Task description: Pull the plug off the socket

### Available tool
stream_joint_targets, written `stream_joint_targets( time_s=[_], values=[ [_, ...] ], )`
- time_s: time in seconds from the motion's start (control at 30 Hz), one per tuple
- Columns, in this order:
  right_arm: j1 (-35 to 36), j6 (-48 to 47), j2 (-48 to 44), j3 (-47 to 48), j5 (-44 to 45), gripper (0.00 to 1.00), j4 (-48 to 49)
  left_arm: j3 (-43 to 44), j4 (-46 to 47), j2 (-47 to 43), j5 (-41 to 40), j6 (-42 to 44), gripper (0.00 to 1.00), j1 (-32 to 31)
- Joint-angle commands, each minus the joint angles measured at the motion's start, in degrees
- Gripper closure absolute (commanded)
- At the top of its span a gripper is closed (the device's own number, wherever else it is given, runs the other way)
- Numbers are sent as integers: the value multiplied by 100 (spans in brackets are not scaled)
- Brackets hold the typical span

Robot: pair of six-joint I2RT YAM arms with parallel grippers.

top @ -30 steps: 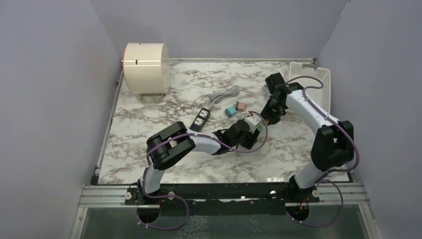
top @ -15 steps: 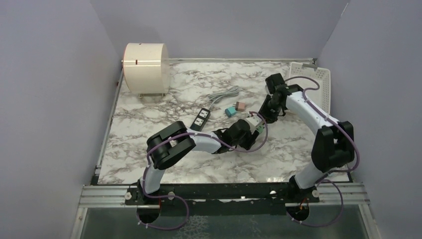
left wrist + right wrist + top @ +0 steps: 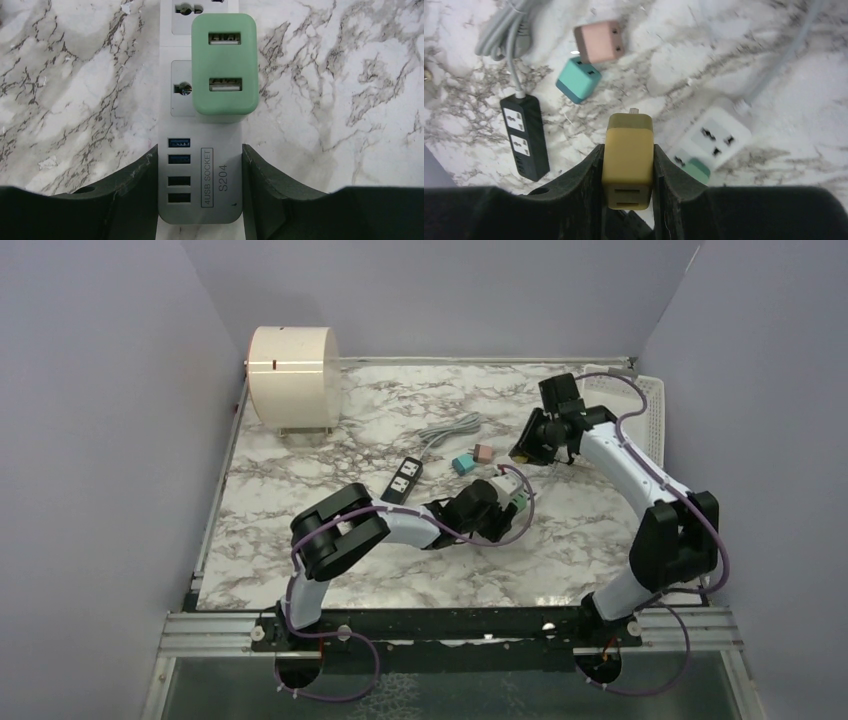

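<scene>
My left gripper (image 3: pixel 199 165) is shut on the USB end of the white socket strip (image 3: pixel 200 192), which lies on the marble table (image 3: pixel 325 100). A green plug (image 3: pixel 225 70) sits in one of its outlets. My right gripper (image 3: pixel 628 148) is shut on a yellow plug (image 3: pixel 629 155), held in the air with its prongs free. Below it lie the socket strip (image 3: pixel 714 130) and the green plug (image 3: pixel 696 170). In the top view the right gripper (image 3: pixel 527 448) hangs just behind the socket strip (image 3: pixel 508 483) and the left gripper (image 3: pixel 492 506).
A black power strip (image 3: pixel 404 477) with a coiled grey cable (image 3: pixel 450 428) lies left of the socket. A teal plug (image 3: pixel 462 464) and a pink plug (image 3: pixel 484 452) lie loose nearby. A cream cylinder (image 3: pixel 293 376) stands back left, a white basket (image 3: pixel 645 405) back right.
My right gripper has risen and drawn back from the socket strip with the yellow plug in it. The left gripper has kept its hold on the strip.
</scene>
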Motion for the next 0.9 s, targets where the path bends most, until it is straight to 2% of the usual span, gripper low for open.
stream_joint_targets(
  time_s=[0.0,0.1,0.17,0.23,0.37,0.53,0.87],
  values=[
    [21,-652,606,545,-740,99,951,-740,-833,-67,507,-56,100,-11],
    [20,-1146,991,735,-1583,99,1668,-1004,-780,-383,598,129,100,-10],
    [21,-1370,1316,994,-1978,99,1722,-1193,-907,-632,530,207,100,-11],
    [21,-1561,1616,1258,-2194,99,1551,-1479,-924,-986,482,184,100,-10],
    [29,-1720,1669,1037,-2623,99,2085,-2047,-899,-1695,410,76,100,-11],
    [29,-1826,1700,830,-2600,99,2521,-2475,-1044,-2307,327,281,100,11],
    [4,-2079,2125,844,-2412,99,3062,-2714,-1069,-2751,380,291,100,179]
  ],
)
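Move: The right hand, already holding the freed yellow plug some 12 cm above the table, has the pink plug it is heading for about 11 cm ahead, 6 cm to the left and 11 cm below. The teal plug stands about 5 cm left of the pink one and 3 cm nearer; the grey cable coil is some 18 cm ahead of the hand, 13 cm left. From the left hand, gripping the white socket's USB end, the green plug is about 4 cm ahead, 5 cm right; the black socket is 8 cm ahead, 23 cm left. The right arm carries the yellow plug forward and left in a quick sweep of about 13 cm towards the pink plug, staying nearly level and slowing in the second half, while the wrist swings some 30 degrees counter-clockwise and the fingertips tip up and outward, their grip kept. Meanwhile the left hand keeps its pinch on the USB end of the white socket and takes it, with the green plug, left and back about 14 cm towards the table's near edge, low and level. ##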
